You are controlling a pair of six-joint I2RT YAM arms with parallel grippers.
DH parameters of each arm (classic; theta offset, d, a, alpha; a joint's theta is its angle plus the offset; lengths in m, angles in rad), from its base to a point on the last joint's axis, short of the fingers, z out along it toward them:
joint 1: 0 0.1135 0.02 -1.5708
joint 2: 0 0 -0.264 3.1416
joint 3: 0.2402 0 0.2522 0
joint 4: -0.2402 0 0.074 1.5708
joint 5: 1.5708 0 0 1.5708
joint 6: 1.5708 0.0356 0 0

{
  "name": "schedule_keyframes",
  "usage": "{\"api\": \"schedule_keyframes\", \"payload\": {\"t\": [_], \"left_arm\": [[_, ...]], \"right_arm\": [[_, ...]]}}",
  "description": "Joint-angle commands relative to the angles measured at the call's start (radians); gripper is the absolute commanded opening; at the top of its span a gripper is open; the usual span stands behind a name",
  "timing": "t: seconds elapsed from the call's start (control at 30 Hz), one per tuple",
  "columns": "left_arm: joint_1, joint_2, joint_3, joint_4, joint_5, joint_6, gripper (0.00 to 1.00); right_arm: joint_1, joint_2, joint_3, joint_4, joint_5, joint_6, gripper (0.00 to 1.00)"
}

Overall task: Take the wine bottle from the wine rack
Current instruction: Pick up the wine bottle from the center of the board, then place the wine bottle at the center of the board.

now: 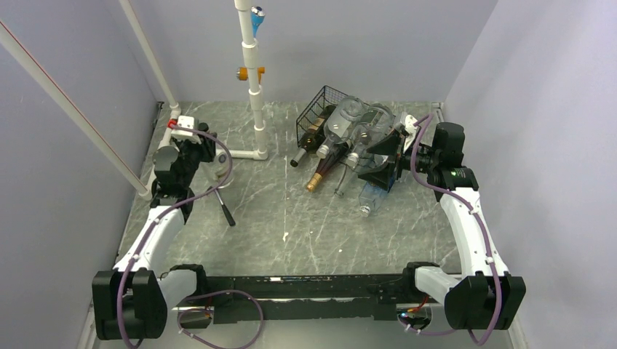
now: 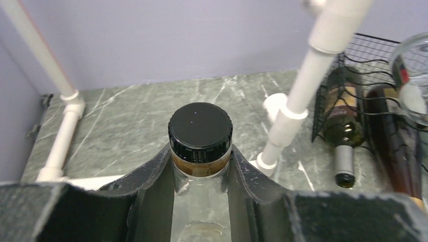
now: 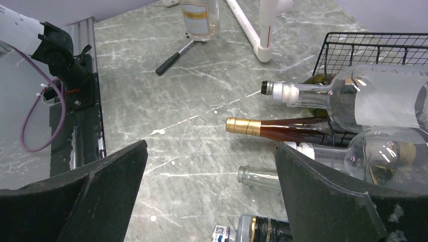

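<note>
The black wire wine rack (image 1: 320,109) (image 2: 373,55) (image 3: 373,45) sits at the back right with several bottles lying in it. Among them are a green wine bottle (image 2: 343,126) (image 1: 305,149), a brown one with a gold foil top (image 3: 282,128) (image 1: 324,174) and clear glass ones (image 3: 353,96). At the left, away from the rack, my left gripper (image 2: 200,156) (image 1: 198,151) is shut on the neck of an upright clear bottle with a black screw cap (image 2: 200,131) (image 3: 201,17). My right gripper (image 3: 211,151) (image 1: 382,160) hangs open in front of the rack, nothing between its fingers.
A white pipe frame (image 1: 253,80) (image 2: 303,85) stands between the held bottle and the rack. A black-handled tool (image 1: 224,207) (image 3: 174,55) lies near the upright bottle. More clear bottles (image 3: 257,176) (image 1: 371,200) lie on the table under my right gripper. Walls close in on three sides.
</note>
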Motion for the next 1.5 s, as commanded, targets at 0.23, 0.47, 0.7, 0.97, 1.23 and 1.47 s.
{"api": "schedule_keyframes", "payload": {"t": [0.23,0.47,0.7,0.97,1.23,1.47], "left_arm": [[0.155,0.019,0.136,0.233,-0.067,0.03,0.0],[0.212,0.114,0.196,0.242,-0.099,0.045,0.0],[0.261,0.207,0.223,0.321,-0.151,0.094,0.0],[0.301,0.272,0.219,0.385,-0.15,0.096,0.0],[0.312,0.29,0.164,0.404,-0.153,0.071,0.34],[0.312,0.212,0.099,0.35,-0.19,0.017,0.88]], "right_arm": [[-0.003,-0.019,0.005,0.006,-0.041,-0.026,1.0],[-0.003,-0.012,0.008,-0.005,-0.045,-0.035,1.0],[-0.002,-0.001,0.015,-0.029,-0.039,-0.058,1.0],[-0.003,0.016,0.018,-0.042,-0.036,-0.07,1.0],[-0.003,0.02,0.017,-0.042,-0.034,-0.074,1.0],[-0.003,0.011,0.013,-0.034,-0.04,-0.067,1.0]]}}
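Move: The left hand already holds the clear bottle upright by its neck. Its empty spot on the table is about 17 cm left, 5 cm forward and 28 cm below. The pipe corner stands some 15 cm ahead and 22 cm left of the hand, the post foot about 14 cm ahead and 16 cm right, and the hammer roughly 7 cm back, level sideways. From the right hand that spot lies about 77 cm left, 17 cm forward and 30 cm below. Leftward about 17 cm, drifting some 5 cm forward and turning about 25 degrees counter-clockwise, the left hand carries the clear bottle past the hammer to the spot just short of the pipe corner. It lowers the bottle about 4 cm in the latter part, stops, then opens its fingers, lets go of the neck and rises some 3 cm. ##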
